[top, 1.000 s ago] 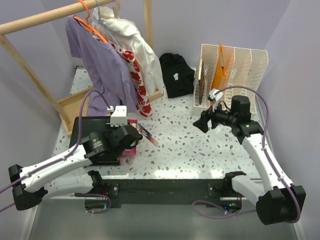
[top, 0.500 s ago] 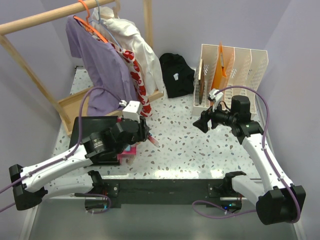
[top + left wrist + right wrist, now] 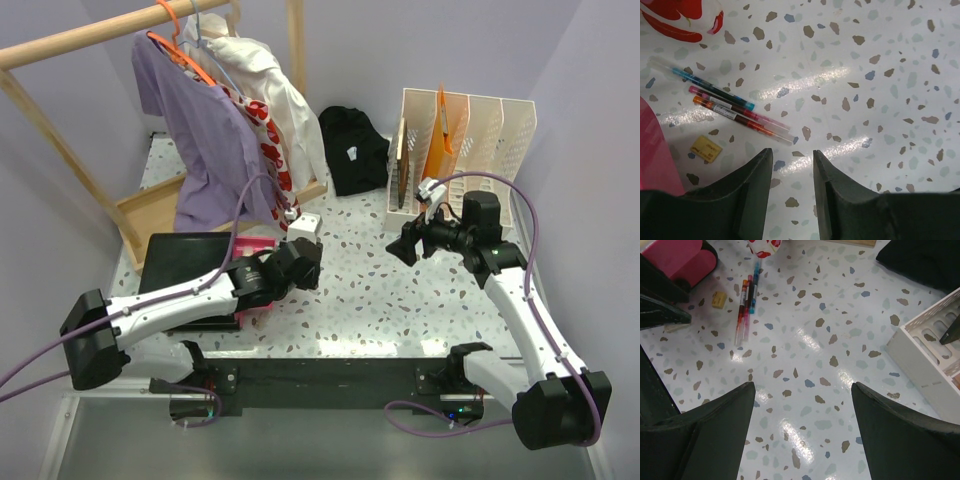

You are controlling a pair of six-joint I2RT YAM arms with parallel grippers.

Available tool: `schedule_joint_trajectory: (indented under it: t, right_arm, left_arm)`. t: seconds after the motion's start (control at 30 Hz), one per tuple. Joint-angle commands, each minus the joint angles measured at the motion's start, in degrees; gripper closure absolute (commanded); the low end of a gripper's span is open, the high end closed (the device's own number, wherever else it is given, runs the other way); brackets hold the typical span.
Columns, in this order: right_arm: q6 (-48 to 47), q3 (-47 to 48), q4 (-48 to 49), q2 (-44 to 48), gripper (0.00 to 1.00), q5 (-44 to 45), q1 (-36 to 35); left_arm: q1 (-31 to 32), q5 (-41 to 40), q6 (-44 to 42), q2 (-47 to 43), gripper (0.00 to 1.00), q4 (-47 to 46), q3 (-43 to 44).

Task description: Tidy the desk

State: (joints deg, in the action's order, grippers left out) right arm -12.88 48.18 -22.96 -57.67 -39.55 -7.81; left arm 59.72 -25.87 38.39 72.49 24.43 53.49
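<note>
The desk [image 3: 370,290] is a white speckled tabletop. Three pens [image 3: 725,102] lie side by side on it, with a small yellow tag [image 3: 706,148] beside them; the right wrist view shows the same pens [image 3: 746,300]. My left gripper [image 3: 303,268] hovers over that spot and hides the pens from the top camera. Its jaws [image 3: 792,152] stand part open with nothing between them, and the pens lie ahead and to the left. My right gripper [image 3: 400,243] hangs wide open and empty over bare desk [image 3: 802,385], in front of the file rack.
A pink box [image 3: 252,300] sits beside a black flat slab [image 3: 185,262] at the left. A wooden clothes rack [image 3: 150,215] holds a purple shirt [image 3: 200,130] and a white-and-red garment [image 3: 270,100]. Black folded cloth [image 3: 352,148] and a white file rack [image 3: 470,140] stand behind.
My left arm has swung right and forward, from over the black slab and pink box to above the pens. The right arm has not moved.
</note>
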Motion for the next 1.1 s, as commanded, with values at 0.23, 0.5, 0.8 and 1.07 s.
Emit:
schedule_joint_trajectory:
  t: [0.23,0.5,0.8,1.07]
  right_arm:
    - [-0.65,1.30,0.46,1.51,0.18,0.26,0.34]
    - [-0.83,1.47,0.20,1.60,0.18,0.53,0.34]
    - [-1.09,1.56,0.11,1.77,0.18,0.97,0.34]
    - [-1.18,1.56,0.02,1.60,0.18,1.14,0.34]
  left_arm:
    - [-1.27,-12.17,3.09,6.87,0.37,6.85,2.05]
    - [-2.86,-22.73,6.96,7.23,0.02,17.32,4.25]
    - [-6.99,-22.74,5.91,2.31,0.00,18.29,1.79]
    - [-7.34,-20.72,3.89,-1.91,0.00,18.30,2.05]
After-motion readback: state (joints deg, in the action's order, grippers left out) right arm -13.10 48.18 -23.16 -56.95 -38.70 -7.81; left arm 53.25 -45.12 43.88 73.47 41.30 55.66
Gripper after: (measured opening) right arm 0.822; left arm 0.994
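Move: The pulled-out pink drawer's front is about 8 cm to the left of the left hand, 2 cm ahead and some 5 cm lower. On the table some 13 cm below the hand lie the pens, about 7 cm ahead and 5 cm left; the small yellow block, 4 cm ahead and 9 cm left; and the white eraser, 4 cm back and 11 cm left. From the idle right hand, the drawer front is roughly 25 cm left, 4 cm back and 10 cm down. The left hand first sinks about 3.5 cm beside the open drawer, its half-open fingers starting to spread, then sweeps left towards the black drawer box, pushing the drawer front with the outside of its left finger. By the end it has gone some 11 cm left and 3 cm forward, turned about 20 degrees counter-clockwise with its left side rolled up, and risen roughly 3 cm again with the fingers wide open. ##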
